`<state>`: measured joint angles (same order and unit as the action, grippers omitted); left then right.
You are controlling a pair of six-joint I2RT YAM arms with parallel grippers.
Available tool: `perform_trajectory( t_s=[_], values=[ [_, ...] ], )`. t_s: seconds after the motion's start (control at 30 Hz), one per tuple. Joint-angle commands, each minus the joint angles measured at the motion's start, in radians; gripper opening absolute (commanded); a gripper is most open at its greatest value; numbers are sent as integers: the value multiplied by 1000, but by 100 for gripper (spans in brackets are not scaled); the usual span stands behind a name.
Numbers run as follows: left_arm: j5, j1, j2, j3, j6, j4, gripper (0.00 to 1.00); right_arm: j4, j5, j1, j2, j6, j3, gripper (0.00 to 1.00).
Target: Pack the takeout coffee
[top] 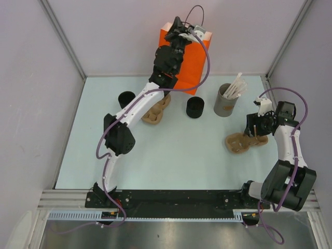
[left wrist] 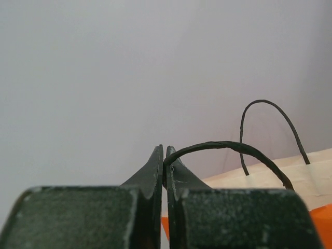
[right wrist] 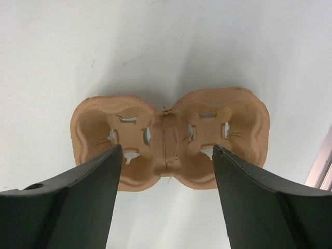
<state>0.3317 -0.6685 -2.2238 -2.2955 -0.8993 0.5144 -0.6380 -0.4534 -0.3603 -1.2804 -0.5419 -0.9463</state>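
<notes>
Two small black takeout coffee cups stand on the table, one (top: 126, 98) left of my left arm and one (top: 195, 107) in the middle. Neither gripper touches them. The tall orange paper bag (top: 189, 59) hangs in the air at the back. My left gripper (top: 181, 27) is at the bag's top, shut on its thin black handle (left wrist: 223, 146), which is pinched between the fingertips (left wrist: 165, 167). My right gripper (top: 258, 127) hangs open over a brown pulp cup carrier (right wrist: 171, 137) at the right, fingers apart with nothing between them.
A grey-brown cylinder of white sticks (top: 225, 98) stands right of the middle cup. A second pulp carrier (top: 158, 111) lies partly under my left arm. Walls close in the table at the back and both sides. The bag's other handle (left wrist: 270, 111) arches behind.
</notes>
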Motion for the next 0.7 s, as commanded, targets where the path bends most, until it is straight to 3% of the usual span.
perform_trajectory(
  t_s=[0.0, 0.2, 0.33, 0.53, 0.67],
  values=[
    [61, -28, 112, -48, -42, 36, 0, -3, -18, -6, 46, 8, 4, 75],
    [187, -77, 193, 2, -84, -17, 0, -2, -22, -11, 55, 10, 4, 75],
    [291, -126, 314, 178, -70, -92, 0, -2, -25, -9, 72, 10, 4, 75],
    [339, -187, 570, 514, 63, -176, 1, 1, -33, -9, 131, 8, 4, 76],
    [334, -233, 668, 608, 213, -284, 3, 3, -39, -9, 170, 14, -5, 77]
  ],
)
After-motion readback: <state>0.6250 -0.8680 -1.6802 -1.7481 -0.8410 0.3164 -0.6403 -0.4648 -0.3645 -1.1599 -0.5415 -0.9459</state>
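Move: The left hand already has the lifted bag by its handle; the bare middle of the table lies some 20 cm back and 50 cm below. The cup carrier still at the back is about 9 cm back and 11 cm left of that hand, the nearer black cup 8 cm back and 8 cm right, both far below. From the right hand the bare middle is 5 cm ahead, 35 cm left and 12 cm down; its released carrier sits 2 cm ahead, straight on, 9 cm below. Left hand, handle still pinched, swings bag back 14 cm towards mid-table, up then down; right lifts 3 cm. ##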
